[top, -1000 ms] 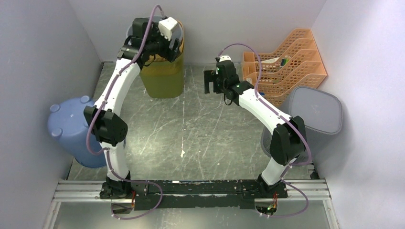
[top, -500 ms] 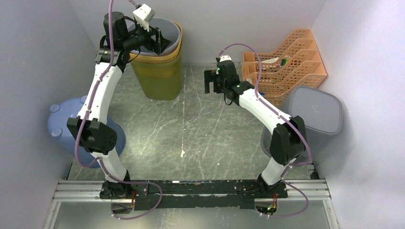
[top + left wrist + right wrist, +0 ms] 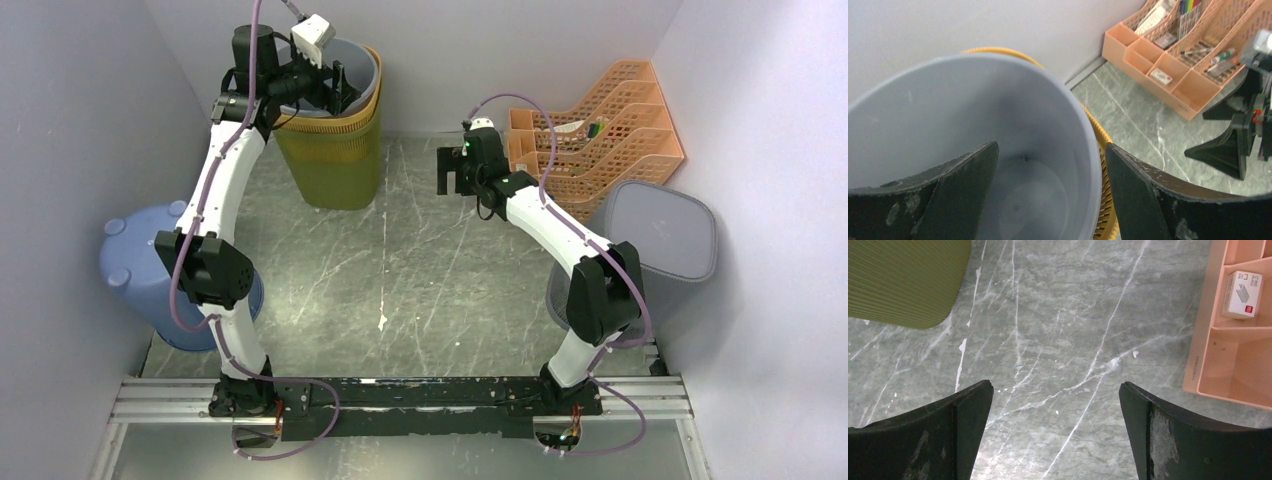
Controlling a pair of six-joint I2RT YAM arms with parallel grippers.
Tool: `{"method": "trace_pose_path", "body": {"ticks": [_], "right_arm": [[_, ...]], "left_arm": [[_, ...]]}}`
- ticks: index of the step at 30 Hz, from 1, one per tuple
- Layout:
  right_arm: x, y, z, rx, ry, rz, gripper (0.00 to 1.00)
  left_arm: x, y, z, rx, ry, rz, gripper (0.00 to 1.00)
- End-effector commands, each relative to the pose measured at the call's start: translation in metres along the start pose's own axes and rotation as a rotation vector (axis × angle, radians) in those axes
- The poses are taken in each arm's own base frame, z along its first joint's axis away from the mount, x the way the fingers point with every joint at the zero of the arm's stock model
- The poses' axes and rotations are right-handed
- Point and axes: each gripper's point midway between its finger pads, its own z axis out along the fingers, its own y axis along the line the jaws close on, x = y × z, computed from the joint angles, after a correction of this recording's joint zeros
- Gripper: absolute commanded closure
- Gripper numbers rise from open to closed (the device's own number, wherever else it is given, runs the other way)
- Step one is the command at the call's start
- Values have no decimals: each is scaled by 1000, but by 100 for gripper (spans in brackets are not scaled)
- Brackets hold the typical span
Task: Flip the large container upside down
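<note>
The large container, an olive-yellow ribbed bin, stands upright at the back wall with a grey bin nested inside it. My left gripper hovers open over its top. In the left wrist view my left gripper straddles the near wall. One finger is inside the grey bin and the other is outside the yellow rim, neither pressing on it. My right gripper hangs open over the bare floor, right of the container. In its own view my right gripper holds nothing, with the yellow bin at the upper left.
An orange file organiser with small items stands at the back right, and a box of staples lies in it. A grey bin sits by the right wall. A blue bucket stands bottom-up by the left wall. Walls enclose three sides.
My left arm has risen slightly, keeping its gripper over the bin's rim. My right gripper has shifted slightly right.
</note>
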Motion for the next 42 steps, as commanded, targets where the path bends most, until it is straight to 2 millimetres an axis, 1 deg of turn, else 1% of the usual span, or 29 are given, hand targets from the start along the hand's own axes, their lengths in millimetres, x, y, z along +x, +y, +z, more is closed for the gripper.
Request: {"method": "trace_pose_path", "body": {"ticks": [1, 8, 17, 19, 23, 25, 26, 27, 30, 34, 37, 42], "right_arm": [[3, -2, 2, -4, -1, 11, 0], [8, -3, 3, -10, 8, 17, 0], [13, -4, 3, -9, 15, 17, 0], [14, -6, 3, -6, 19, 17, 0], [15, -9, 2, -1, 21, 15, 0], [15, -12, 1, 6, 22, 15, 0], [15, -13, 0, 9, 20, 15, 0], [16, -14, 0, 10, 21, 17, 0], [16, -18, -1, 17, 18, 21, 0], [16, -21, -1, 17, 18, 25, 0], [18, -21, 0, 17, 22, 29, 0], [20, -21, 2, 10, 26, 34, 0]], "left_arm": [[13, -1, -2, 3, 43, 25, 10], [32, 0, -1, -2, 91, 14, 11], [72, 13, 12, -110, 261, 77, 15], [80, 14, 15, -115, 295, 93, 16], [87, 14, 19, -100, 331, 127, 18], [94, 16, 20, -99, 361, 137, 20], [101, 17, 21, -96, 382, 137, 20], [107, 18, 22, -94, 400, 136, 22], [123, 16, 24, -76, 445, 126, 30], [134, 12, 25, -57, 466, 102, 35], [136, 10, 23, -57, 463, 92, 39], [141, 10, 21, -59, 484, 89, 49]]}}
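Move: The large grey container's middle lies about 4 cm ahead of the left hand, 4 cm to its left and 17 cm below; the rim part to be gripped, near and to the right, is only about 4 cm below the fingers. The yellow basket around it centres some 3 cm ahead, 3 cm left and 20 cm down. From the right hand, the container is roughly 11 cm ahead, 22 cm left and 3 cm higher. Left hand sinks 5 cm astride the large container's rim, rolling, fingers closing partway; right hand drops 3 cm. ##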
